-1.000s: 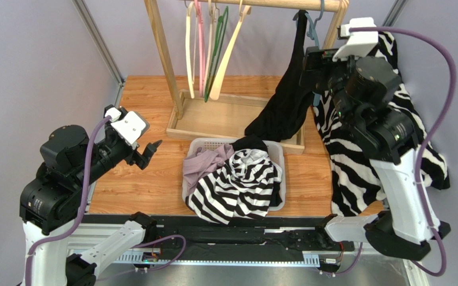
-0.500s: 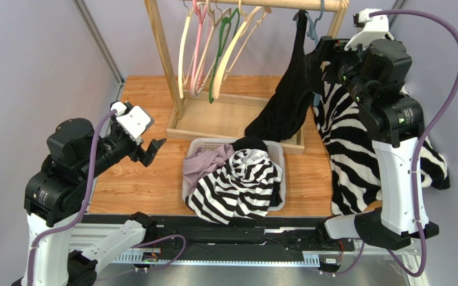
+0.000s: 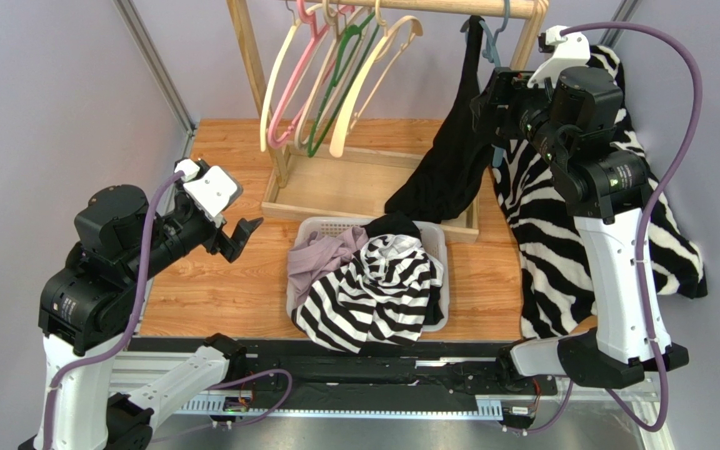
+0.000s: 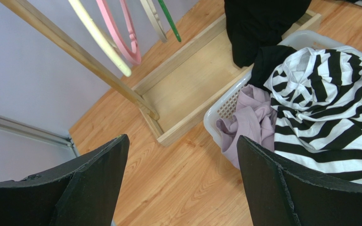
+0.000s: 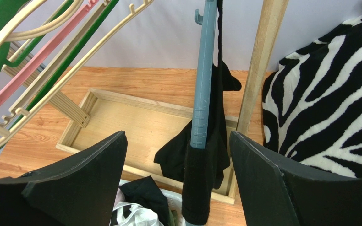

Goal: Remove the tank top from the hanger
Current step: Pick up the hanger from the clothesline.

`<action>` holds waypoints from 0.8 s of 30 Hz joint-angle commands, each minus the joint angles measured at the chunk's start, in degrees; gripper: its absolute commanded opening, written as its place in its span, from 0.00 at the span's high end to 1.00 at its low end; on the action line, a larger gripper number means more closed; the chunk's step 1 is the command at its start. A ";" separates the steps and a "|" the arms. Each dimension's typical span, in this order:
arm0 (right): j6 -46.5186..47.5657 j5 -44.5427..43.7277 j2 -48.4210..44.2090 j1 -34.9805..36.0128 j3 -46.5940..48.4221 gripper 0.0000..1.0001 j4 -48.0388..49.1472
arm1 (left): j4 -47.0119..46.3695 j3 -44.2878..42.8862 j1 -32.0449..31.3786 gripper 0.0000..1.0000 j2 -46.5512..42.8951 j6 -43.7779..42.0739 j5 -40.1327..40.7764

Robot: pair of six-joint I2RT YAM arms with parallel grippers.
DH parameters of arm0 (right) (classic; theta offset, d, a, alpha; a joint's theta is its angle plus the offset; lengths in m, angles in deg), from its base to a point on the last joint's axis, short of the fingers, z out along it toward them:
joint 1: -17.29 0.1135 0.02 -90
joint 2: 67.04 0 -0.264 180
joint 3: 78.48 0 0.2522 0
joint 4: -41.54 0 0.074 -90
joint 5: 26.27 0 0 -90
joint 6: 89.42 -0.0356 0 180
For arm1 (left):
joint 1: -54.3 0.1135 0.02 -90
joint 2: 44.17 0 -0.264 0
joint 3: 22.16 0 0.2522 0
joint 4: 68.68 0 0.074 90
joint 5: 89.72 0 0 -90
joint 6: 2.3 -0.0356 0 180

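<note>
A black tank top hangs from a blue-grey hanger at the right end of the wooden rail, its hem spilling over the rack's base. In the right wrist view the hanger runs down between my fingers, with a black strap of the tank top wrapped over its lower end. My right gripper is open, its jaws on either side of that strap with gaps on both sides; it shows up high by the rail. My left gripper is open over bare wood.
A white basket full of striped and lilac clothes sits mid-table. A zebra-print cloth drapes at the right. Several empty hangers swing on the rail, beside the rack's post. The rack's right post stands just right of the hanger.
My right wrist came down at the blue-grey hanger with its jaws a little narrower. The empty hangers have swung out to the left. My left arm barely shifted.
</note>
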 commanded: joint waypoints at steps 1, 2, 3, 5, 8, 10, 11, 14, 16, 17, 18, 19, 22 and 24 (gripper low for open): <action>-0.12 -1.46 0.60 -0.07 -0.82 0.19 1.34 | -1.14 -1.74 0.25 0.07 0.58 1.33 -0.88; -0.04 -1.37 0.77 -0.07 -1.09 0.20 1.51 | -1.14 -1.74 0.25 0.07 0.49 1.33 -0.88; -0.12 -1.37 1.12 -0.07 -1.52 0.21 1.43 | -1.23 -1.74 0.25 0.07 0.67 1.33 -0.88; -0.74 -1.89 1.74 -0.07 -1.62 0.23 1.51 | -1.23 -1.66 0.34 0.07 0.67 1.42 -0.87; -1.62 -1.98 4.02 0.11 0.49 0.30 0.30 | -1.67 -1.22 0.34 0.07 1.02 1.50 -0.79; -1.53 -3.29 6.56 0.54 4.07 0.34 -1.99 | -1.93 -0.95 0.34 0.07 1.28 1.59 -0.61; -1.10 -3.82 7.10 0.63 4.62 0.36 -3.39 | -1.93 -0.95 0.34 0.07 1.37 1.51 -0.52; -0.91 -5.76 7.28 0.90 4.01 0.40 -4.02 | -2.02 -1.13 0.34 0.06 1.37 1.24 -0.52; -0.83 -7.25 7.19 1.07 3.66 0.46 -4.37 | -2.11 -1.22 0.34 0.06 1.54 1.24 -0.61; -0.65 -7.43 7.10 1.07 3.66 0.48 -4.72 | -2.11 -1.22 0.34 0.06 1.63 1.33 -0.79; -0.56 -7.61 7.19 1.07 3.66 0.51 -4.90 | -2.02 -1.22 0.34 0.06 1.72 1.33 -0.87; -0.56 -7.96 7.10 1.34 3.66 0.55 -4.90 | -2.02 -1.22 0.34 0.06 1.81 1.42 -1.05; -0.30 -8.84 6.75 2.21 3.57 0.63 -5.43 | -2.11 -1.04 0.34 0.06 1.81 1.42 -0.96; 0.22 -9.36 6.49 2.48 3.40 0.77 -5.34 | -2.28 -0.87 0.34 0.06 1.81 1.50 -0.61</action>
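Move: The near arm of the blue hanger comes roughly 5 cm ahead of the right hand, about 1 cm to its right and 6 cm lower. The black tank top on it hangs with its middle about 6 cm ahead, 5 cm left and 20 cm below; the rack's right post is some 12 cm ahead and 6 cm right. The pale wooden hanger is around 27 cm left and 8 cm ahead. From the left hand, the blue hanger is roughly 50 cm right and 22 cm ahead. Downward by about 5.5 cm, and forward some 3.5 cm until the forward part stops and only the sinking goes on, the right hand brings its fingers around the near arm of the blue hanger. The wrist tips nose-down about 10 degrees, with a slight clockwise turn, while the wide fingers steadily close in from both sides, to roughly a third open. ##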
